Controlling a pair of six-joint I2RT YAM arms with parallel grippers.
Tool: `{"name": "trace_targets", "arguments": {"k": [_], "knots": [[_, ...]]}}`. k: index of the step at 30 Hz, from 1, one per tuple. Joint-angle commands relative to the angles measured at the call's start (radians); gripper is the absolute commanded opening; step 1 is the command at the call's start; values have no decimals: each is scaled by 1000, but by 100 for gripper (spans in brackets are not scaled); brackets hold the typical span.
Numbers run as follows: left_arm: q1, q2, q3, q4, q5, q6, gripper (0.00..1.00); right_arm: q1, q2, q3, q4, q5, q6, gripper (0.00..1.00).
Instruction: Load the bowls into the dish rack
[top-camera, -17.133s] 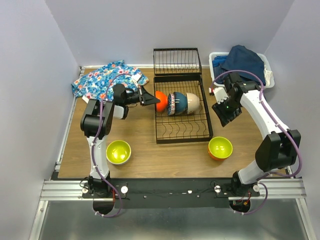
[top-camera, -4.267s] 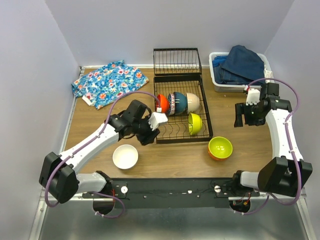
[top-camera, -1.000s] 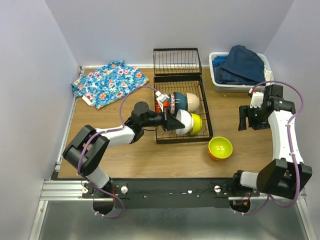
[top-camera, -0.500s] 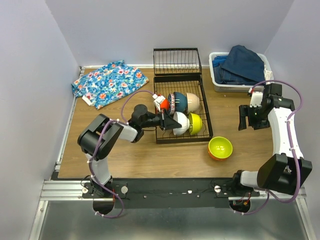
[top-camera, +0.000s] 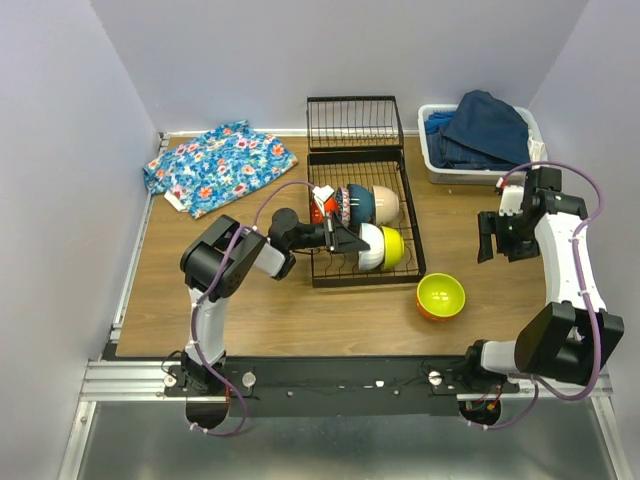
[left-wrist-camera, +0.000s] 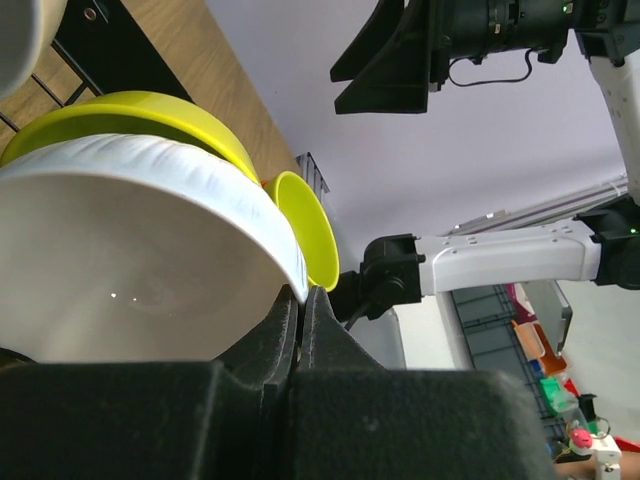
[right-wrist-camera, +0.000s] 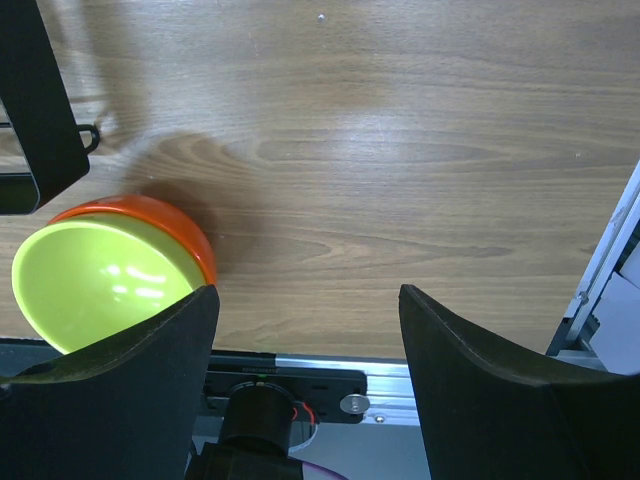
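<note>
The black wire dish rack (top-camera: 345, 272) holds a back row of bowls on edge: red-orange (top-camera: 321, 207), patterned (top-camera: 340, 206), dark blue (top-camera: 360, 203) and beige (top-camera: 386, 205). In the front row a yellow-green bowl (top-camera: 393, 247) stands on edge. My left gripper (top-camera: 346, 241) is shut on the rim of a white bowl (top-camera: 368, 246), which sits against the yellow-green one (left-wrist-camera: 120, 112). The left wrist view shows the white bowl (left-wrist-camera: 140, 250) with its rim pinched between the fingertips of the gripper (left-wrist-camera: 300, 293). An orange bowl with a lime bowl inside (top-camera: 440, 296) lies on the table. My right gripper (top-camera: 499, 237) hangs open above the table, right of that bowl (right-wrist-camera: 95, 268).
A floral cloth (top-camera: 218, 165) lies at the back left. A white bin of blue clothes (top-camera: 481, 132) stands at the back right. The rack's wire end panel (top-camera: 355, 122) lies behind it. The metal rail (right-wrist-camera: 320, 370) runs along the table's front edge.
My left arm has moved to the right, and the white and yellow-green bowls have gone from the table into the rack. The right arm has moved to the right and opened its gripper wider.
</note>
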Motion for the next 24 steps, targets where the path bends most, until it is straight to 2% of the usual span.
{"name": "trace_targets", "arguments": {"k": [1, 7, 10, 12, 14, 15, 17, 18, 21, 24], "knots": [[-7, 57, -4, 331, 48, -32, 0, -9, 18, -5, -28, 27, 4, 80], [1, 101, 4, 331, 49, -14, 0, -9, 38, 8, -31, 30, 4, 80], [10, 79, -2, 328, 51, 8, 10, -9, 49, 21, -30, 27, 4, 80], [15, 31, -7, 279, 64, 40, 22, -9, 52, 24, -27, 19, 4, 80], [18, -12, -19, 171, 60, 149, 31, -9, 55, 28, -25, 11, 6, 80], [22, -62, -25, 42, 48, 193, 34, -9, 57, 28, -26, 5, 1, 80], [26, -112, -39, -105, 37, 345, 39, -9, 60, 39, -31, 2, -14, 80], [30, -159, -38, -250, 34, 405, 41, -9, 60, 44, -30, 5, -29, 80], [32, -240, -19, -505, 21, 597, 46, -9, 54, 64, -36, -25, -74, 80], [33, -291, 5, -676, 0, 719, 49, -9, 46, 56, -43, -77, -106, 80]]}}
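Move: The left hand holds the white bowl by its upper rim, already down in the dish rack; the bowl's middle is about 2 cm to the right and some 6 cm below. The yellow bowl stands roughly 7 cm to the hand's right, level fore and aft; the blue bowl is about 10 cm ahead and 1 cm left, the beige bowl 10 cm ahead and 5 cm right, all about 6 cm lower. From the right hand, the white bowl lies some 31 cm left, 2 cm ahead and 6 cm below. Sinking gently by about 1.5 cm over the rack slot, the left hand starts to open on the way and lets the white bowl's rim out of its pinch, the fingers parting to nearly half. It then rises about 1 cm and eases some 1.5 cm left, away from the yellow bowl, while the wrist rolls its forward side up by roughly 15 degrees and the fingertips dip slightly. ##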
